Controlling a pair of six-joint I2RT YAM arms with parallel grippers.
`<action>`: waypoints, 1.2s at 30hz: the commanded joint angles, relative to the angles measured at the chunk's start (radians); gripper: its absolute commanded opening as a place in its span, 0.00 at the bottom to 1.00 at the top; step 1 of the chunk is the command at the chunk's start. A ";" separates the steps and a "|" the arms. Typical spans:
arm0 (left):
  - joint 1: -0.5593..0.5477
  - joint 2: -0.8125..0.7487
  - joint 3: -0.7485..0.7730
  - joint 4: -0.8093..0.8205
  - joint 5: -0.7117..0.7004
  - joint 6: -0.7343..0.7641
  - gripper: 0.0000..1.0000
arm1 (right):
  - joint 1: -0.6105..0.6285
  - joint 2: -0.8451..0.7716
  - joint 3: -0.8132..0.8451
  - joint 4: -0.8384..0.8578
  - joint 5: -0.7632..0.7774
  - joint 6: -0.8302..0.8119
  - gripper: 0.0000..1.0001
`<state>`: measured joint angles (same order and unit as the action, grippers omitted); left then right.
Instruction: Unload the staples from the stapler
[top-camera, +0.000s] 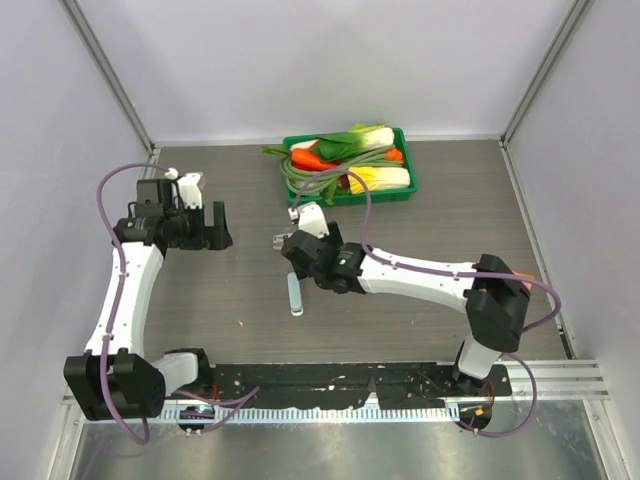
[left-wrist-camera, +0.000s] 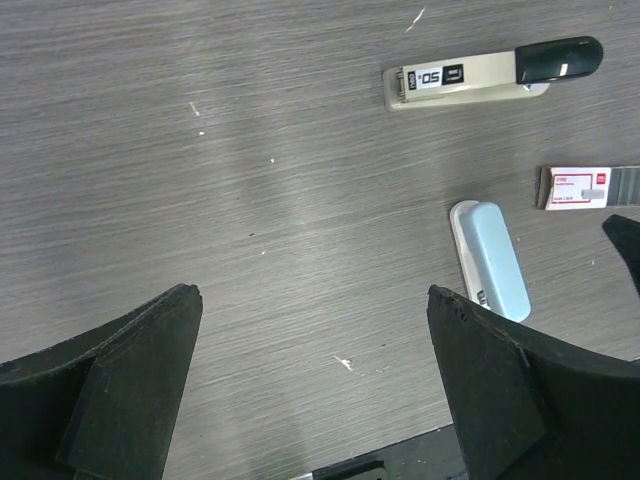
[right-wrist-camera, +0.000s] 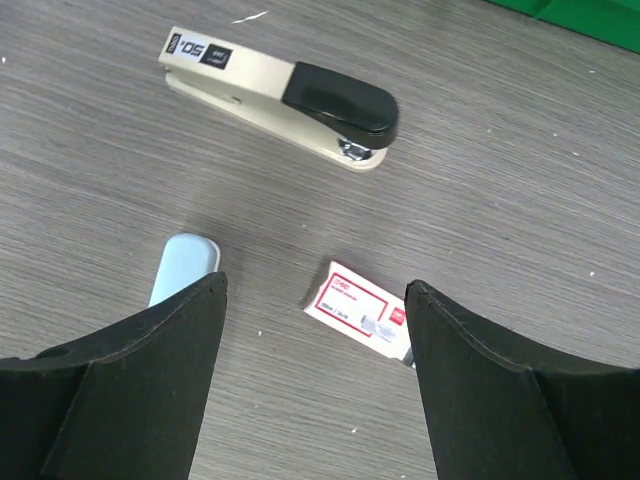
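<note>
The pale blue and white stapler (top-camera: 296, 295) lies closed on the wood-grain table. It also shows in the left wrist view (left-wrist-camera: 490, 260), and in the right wrist view (right-wrist-camera: 184, 266) partly behind my left finger. My right gripper (right-wrist-camera: 316, 282) is open and empty, hovering above the table just beyond the stapler's far end (top-camera: 288, 252). My left gripper (left-wrist-camera: 313, 291) is open and empty, well to the stapler's left (top-camera: 215, 228). A grey ribbed strip (left-wrist-camera: 625, 180), possibly staples, juts from a white-and-red packet. Tiny pale specks (left-wrist-camera: 345, 362) dot the table.
A larger beige stapler with a black cap (right-wrist-camera: 280, 95) lies beyond the blue one. The white-and-red packet (right-wrist-camera: 358, 302) lies under my right gripper. A green tray (top-camera: 409, 172) of toy vegetables stands at the back. Grey walls enclose the table.
</note>
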<state>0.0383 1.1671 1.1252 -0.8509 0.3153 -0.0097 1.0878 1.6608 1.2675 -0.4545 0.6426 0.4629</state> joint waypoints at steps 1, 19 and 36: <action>0.041 -0.014 -0.016 -0.005 0.051 0.036 1.00 | 0.029 0.082 0.099 -0.015 0.017 -0.021 0.77; 0.133 -0.024 -0.102 0.000 0.108 0.108 1.00 | 0.064 0.191 0.050 0.128 -0.323 0.014 0.77; 0.132 -0.067 -0.113 -0.053 0.125 0.165 1.00 | 0.098 0.214 -0.025 0.120 -0.310 0.094 0.63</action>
<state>0.1665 1.1263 1.0035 -0.8833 0.4129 0.1246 1.1767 1.8729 1.2449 -0.3645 0.3161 0.5293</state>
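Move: Down, behind and to the left of the right hand lies the small light-blue stapler, about 6 cm back, 7 cm left and 13 cm below. The staple box sits almost straight under that hand, roughly 1 cm back; the black-and-cream stapler lies some 7 cm ahead and 5 cm left, both on the table. From the left hand the light-blue stapler is around 15 cm to the right, 6 cm back and 18 cm lower. Sinking about 10 cm while drawing back some 7 cm and going left nearly as far, the right hand comes down over the light-blue stapler, fingers staying open on either side of its line. Its fingers tip downward almost 20 degrees and turn a little counter-clockwise. The empty left hand, wide open, eases down and back about 3 cm each, drifting slightly left. ##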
